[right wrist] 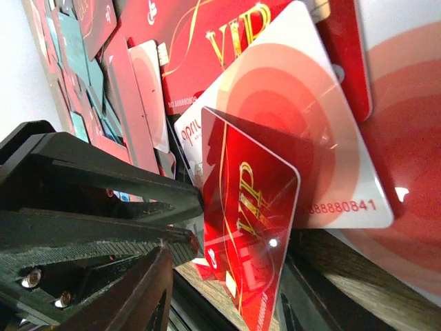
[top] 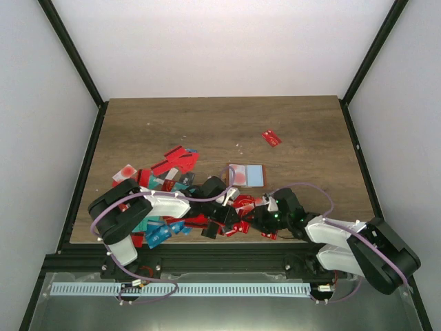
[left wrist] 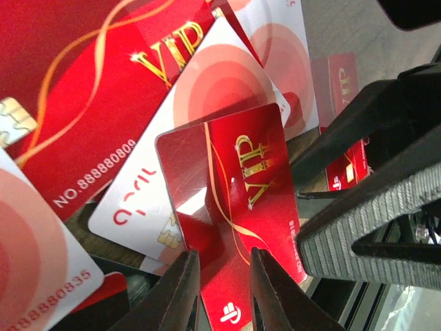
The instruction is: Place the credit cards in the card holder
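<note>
A red VIP credit card (left wrist: 234,186) stands tilted up off the heap of credit cards (top: 169,172). My left gripper (left wrist: 222,258) has its narrow jaws on the card's lower end; in the right wrist view the left gripper (right wrist: 198,221) meets the card's (right wrist: 251,227) left edge. My right gripper (right wrist: 231,272) is open and straddles the same card, with wood showing between its left finger and the card. One ribbed right finger (left wrist: 372,221) sits at the card's right edge. The card holder (top: 246,175) lies open just beyond both grippers (top: 227,210) (top: 260,215).
Red, white and teal cards lie scattered over the left and middle of the wooden table (top: 310,124). One lone red card (top: 271,138) lies beyond the holder. A white card with red circles (right wrist: 303,103) lies under the raised card.
</note>
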### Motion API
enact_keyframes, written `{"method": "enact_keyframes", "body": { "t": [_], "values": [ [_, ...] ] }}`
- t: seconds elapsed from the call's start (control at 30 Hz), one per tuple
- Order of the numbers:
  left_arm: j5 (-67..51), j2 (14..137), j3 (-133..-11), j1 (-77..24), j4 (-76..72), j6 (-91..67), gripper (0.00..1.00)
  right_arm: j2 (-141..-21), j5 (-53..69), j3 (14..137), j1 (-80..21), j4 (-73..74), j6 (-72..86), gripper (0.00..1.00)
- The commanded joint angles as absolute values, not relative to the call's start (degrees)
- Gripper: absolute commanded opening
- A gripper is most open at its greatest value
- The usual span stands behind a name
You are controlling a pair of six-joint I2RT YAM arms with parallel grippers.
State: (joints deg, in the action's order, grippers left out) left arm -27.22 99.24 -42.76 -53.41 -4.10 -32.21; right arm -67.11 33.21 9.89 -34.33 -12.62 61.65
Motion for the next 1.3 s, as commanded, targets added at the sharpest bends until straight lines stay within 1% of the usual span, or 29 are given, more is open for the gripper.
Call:
{"method": "enact_keyframes", "body": {
  "t": [0.0,0.07,0.17,0.3,0.5,0.83,1.03,1.27],
  "values": [
    [-27.5,101.8,-40.5,-54.4,-3.3,-33.0,0.23,-67.5,31.6,7.7,-34.5,-12.2,62.2,0.42],
    [-27.8,102.3,-40.6,-54.6,-3.9,-33.3,0.23,-67.1,31.8,7.4,-34.5,-12.9,62.0,0.40],
    [-27.9,102.7,-40.9,-54.8,-4.1,-33.5,0.23,-66.4,31.7,7.3,-34.5,-12.8,61.8,0.34],
    [-27.5,102.3,-41.0,-55.0,-4.4,-33.8,0.23,-65.6,30.7,7.7,-34.5,-10.7,61.0,0.19],
    [-25.3,100.1,-41.2,-55.0,-3.6,-34.4,0.23,-64.9,28.2,10.4,-34.5,-3.0,57.7,0.02],
    [-19.8,93.4,-42.2,-53.8,1.2,-35.2,0.23,-59.7,29.1,16.2,-34.5,7.5,51.7,0.01],
    [-17.3,86.2,-42.1,-52.3,4.2,-35.2,0.24,-56.4,28.9,20.7,-34.4,13.7,47.8,0.01],
    [-17.1,77.9,-41.8,-47.5,7.1,-33.8,0.25,-54.0,31.6,25.9,-30.5,12.7,42.4,0.01]
  ]
}}
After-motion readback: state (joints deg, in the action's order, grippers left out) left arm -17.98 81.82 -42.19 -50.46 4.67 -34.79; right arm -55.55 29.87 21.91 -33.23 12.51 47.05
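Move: The red VIP card I want is tilted up out of the pile between my grippers. Its middle is some 2 cm left of my right hand, at about the same height, its near part between my open fingers, and about 2 cm right of my left hand. From my right hand, a white red-circle card lies about 3 cm ahead, 2 cm left and 2 cm lower. The open card holder is roughly 15 cm ahead and 1 cm left, and a loose red card 8 cm right and 2 cm back. I close my right fingers on the tilted card while sinking and easing right about 1 cm, then draw it up off the pile some 6 cm, pulling slightly forward late on. My left hand, nearly shut against the card, nudges barely 1 cm back and right as my right hand pinches, then comes away, rising about 8 cm while heading forward and left. ##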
